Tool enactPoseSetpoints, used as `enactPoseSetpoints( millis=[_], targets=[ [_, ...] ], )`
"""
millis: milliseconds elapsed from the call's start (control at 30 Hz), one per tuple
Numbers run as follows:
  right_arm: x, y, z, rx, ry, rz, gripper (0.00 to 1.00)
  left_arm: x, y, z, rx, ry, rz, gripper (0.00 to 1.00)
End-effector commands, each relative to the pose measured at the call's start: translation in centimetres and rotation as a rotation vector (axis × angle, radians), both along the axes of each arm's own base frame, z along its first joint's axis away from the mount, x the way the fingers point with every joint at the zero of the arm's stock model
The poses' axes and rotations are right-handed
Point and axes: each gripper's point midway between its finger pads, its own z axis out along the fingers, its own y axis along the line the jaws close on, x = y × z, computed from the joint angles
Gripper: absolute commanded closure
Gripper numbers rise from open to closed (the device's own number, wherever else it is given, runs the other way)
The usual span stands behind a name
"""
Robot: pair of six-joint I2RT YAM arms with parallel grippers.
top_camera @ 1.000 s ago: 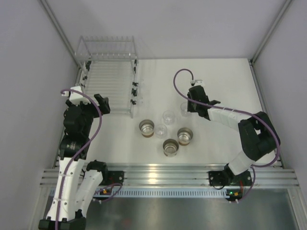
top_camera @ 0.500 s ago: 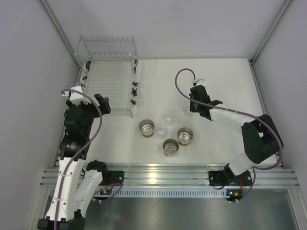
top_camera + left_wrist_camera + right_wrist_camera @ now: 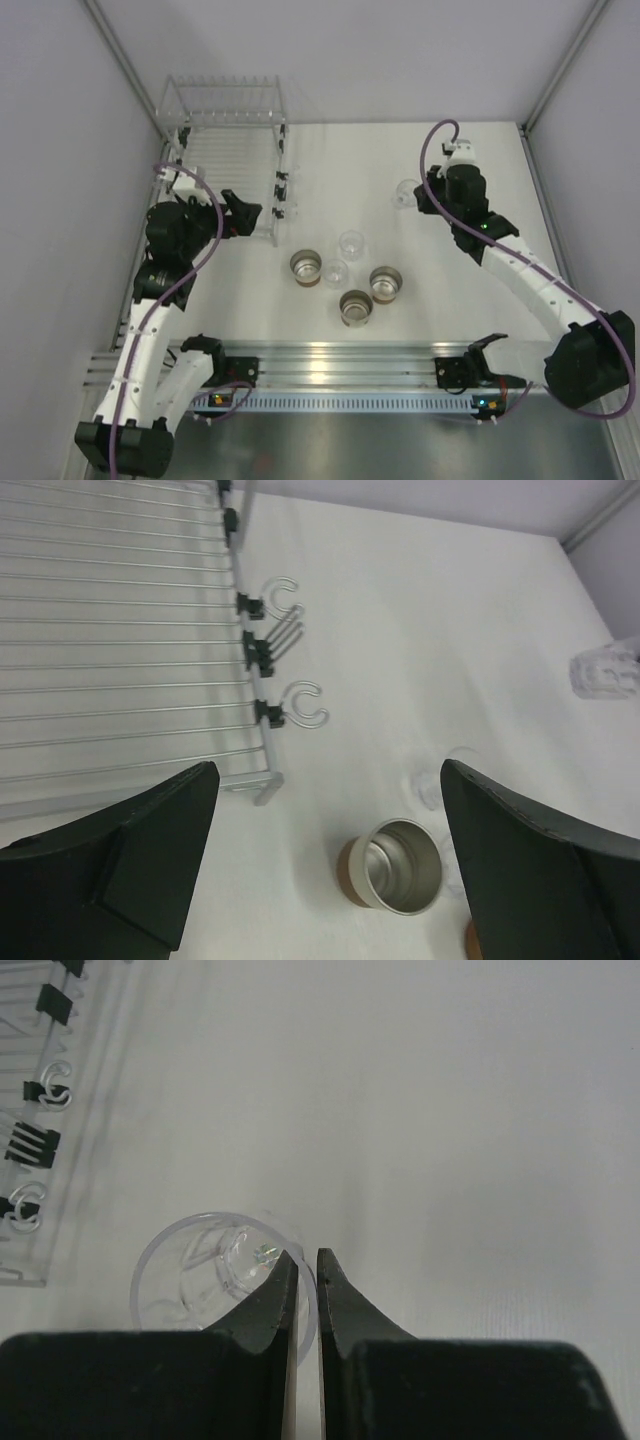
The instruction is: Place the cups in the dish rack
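My right gripper (image 3: 305, 1255) is shut on the rim wall of a clear cup (image 3: 195, 1272), one finger inside it and one outside. In the top view this cup (image 3: 405, 192) hangs at the back right, off the table. Two more clear cups (image 3: 351, 243) (image 3: 335, 272) and three silver cups (image 3: 306, 267) (image 3: 386, 283) (image 3: 355, 307) stand at mid table. The transparent dish rack (image 3: 225, 160) sits at the back left. My left gripper (image 3: 247, 213) hovers open by the rack's near right corner. Its wrist view shows a silver cup (image 3: 395, 865) below the wide-open fingers (image 3: 150, 850).
Clear hooks on black clips (image 3: 300, 705) stick out of the rack's right side. Grey walls close in left and right. An aluminium rail (image 3: 340, 360) runs along the near edge of the white table (image 3: 470, 300).
The right gripper closed on the clear cup's rim, then lifted it and carried it back and to the right. The left arm swung right, toward the group of cups.
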Motion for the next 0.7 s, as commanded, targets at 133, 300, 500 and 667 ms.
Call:
enactPoseSetpoints(
  millis=[133,300,500,667],
  targets=[
    [-1.6,2.6,3.6,0.272,-0.163,0.183,1.00,-1.9,-7.4,7.1,-0.353,-0.165,-0.411,0.02],
    [-3.1,4.0,5.4,0.412,-0.250,0.270,1.00,-2.1,-9.0,7.3,-0.473,-0.204,-0.509,0.03],
    [-4.5,5.7,8.0,0.578,-0.333,0.371,1.00,-2.3,-10.6,8.1,-0.588,-0.232,-0.551,0.03],
    [-5.2,7.1,10.1,0.712,-0.382,0.449,1.00,-2.5,-13.8,10.7,-0.616,-0.278,-0.634,0.03]
  ],
)
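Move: The clear cup pinched by its rim in the right fingers is about 33 cm to the left hand's right, 9 cm ahead and 8 cm below. A metal cup stands 10 cm right of the left hand, 2 cm nearer the base and 24 cm down; a clear cup stands 22 cm right, 5 cm ahead, equally low. From the right hand, the left gripper is some 37 cm left, 7 cm back and 6 cm higher. The left hand, fingers still wide open, swings about 12 cm right and 5 cm up towards the held cup, turning some 30 degrees clockwise and rolling its left side down. Keeping its pinch on the rim, the right hand carries the clear cup 6 cm left, some 4 cm back and, after a slight dip, 4 cm up, rolling its left side up and swinging counter-clockwise. ##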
